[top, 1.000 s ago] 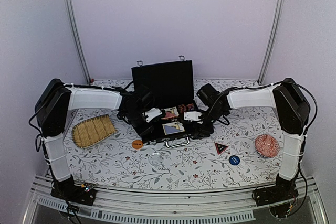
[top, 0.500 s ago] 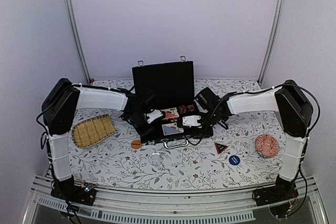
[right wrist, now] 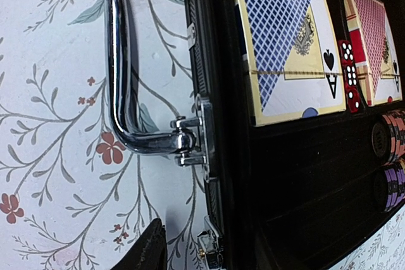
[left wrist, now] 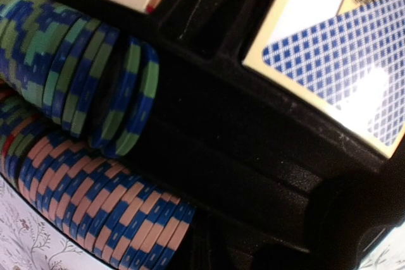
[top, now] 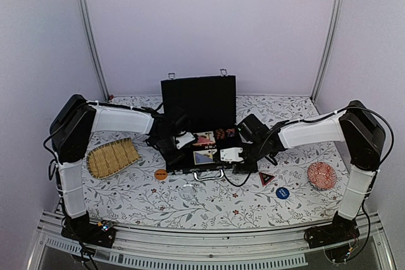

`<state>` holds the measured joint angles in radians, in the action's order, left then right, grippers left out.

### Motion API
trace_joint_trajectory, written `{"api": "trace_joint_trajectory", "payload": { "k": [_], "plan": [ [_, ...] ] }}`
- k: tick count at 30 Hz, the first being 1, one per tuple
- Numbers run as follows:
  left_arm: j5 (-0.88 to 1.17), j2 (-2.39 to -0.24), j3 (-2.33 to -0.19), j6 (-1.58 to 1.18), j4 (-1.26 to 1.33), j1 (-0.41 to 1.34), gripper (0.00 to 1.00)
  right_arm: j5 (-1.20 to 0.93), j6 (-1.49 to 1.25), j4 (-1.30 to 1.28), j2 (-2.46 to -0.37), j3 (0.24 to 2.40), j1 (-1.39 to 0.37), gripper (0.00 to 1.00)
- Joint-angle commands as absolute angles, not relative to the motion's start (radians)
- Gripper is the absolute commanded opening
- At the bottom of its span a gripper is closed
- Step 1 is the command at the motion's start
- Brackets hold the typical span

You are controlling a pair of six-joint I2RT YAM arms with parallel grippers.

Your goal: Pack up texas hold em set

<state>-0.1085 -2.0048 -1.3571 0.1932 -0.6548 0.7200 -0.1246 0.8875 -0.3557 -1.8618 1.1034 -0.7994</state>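
The black case (top: pixel 198 102) stands open with its lid upright, silver handle (right wrist: pixel 120 74) at the front. Blue-backed deck (right wrist: pixel 285 42), red-backed deck (right wrist: pixel 373 42) and red dice (right wrist: pixel 348 74) lie in its slots. Green-and-blue chips (left wrist: pixel 82 74) and orange-and-blue chips (left wrist: pixel 95 200) fill only the back of the rows on the left side. My left gripper (top: pixel 180 142) is low inside the case's left part, shut, its fingers hidden in the dark. My right gripper (right wrist: pixel 209 254) is open astride the case's front wall (right wrist: pixel 215 124), one finger (right wrist: pixel 142 248) outside over the cloth and apart from the wall.
On the flowered cloth in front lie an orange disc (top: pixel 161 173), a blue disc (top: pixel 282 192) and a black-and-red triangle (top: pixel 266 177). A woven straw tray (top: pixel 112 157) sits at the left, a red patterned bowl (top: pixel 321 175) at the right.
My right gripper has moved toward the near side, from over the case's tray to its front wall, and its jaws have narrowed. The left gripper stays low in the case.
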Motion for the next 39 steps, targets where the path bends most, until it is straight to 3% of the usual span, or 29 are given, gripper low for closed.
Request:
{"api": "trace_joint_trajectory", "payload": {
  "k": [1,9,28,39],
  "plan": [
    [-0.187,-1.932,-1.336,0.252,-0.563,0.72,0.0,-0.207,0.873,-0.605,-1.939,0.993,-0.842,0.43],
    [-0.038,-1.914,-1.294,0.284,-0.578,0.76,0.0,-0.182,0.878,-0.617,-1.886,0.934,-0.83,0.42],
    [0.083,-1.913,-1.285,0.242,-0.634,0.871,0.0,-0.159,0.855,-0.605,-1.853,0.969,-0.743,0.42],
    [0.049,-1.94,-1.314,0.22,-0.645,0.897,0.0,-0.17,0.841,-0.602,-1.839,0.999,-0.743,0.47]
  ]
}}
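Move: The left hand's shut tips are in the open case's left tray, at the near end of the pink-and-blue chip row, whose middle is about 5 cm ahead. The front-left latch is roughly 8 cm back and 2 cm right; the blue card deck is level and 13 cm right. The right hand straddles the front wall at the front-right latch, practically at its fingertips; the handle is 12 cm left and 3 cm back, the blue deck 14 cm left and 6 cm ahead. Up some 2 cm and a little right, then back and down, the left hand leaves the chip row's end with fingers still shut and draws towards the front-left latch, about 7 cm back and 4 cm right in all, turning some 10 degrees clockwise. The right hand keeps the front wall between its part-open fingers, easing slightly back, then nearly 3 cm right with the case. ##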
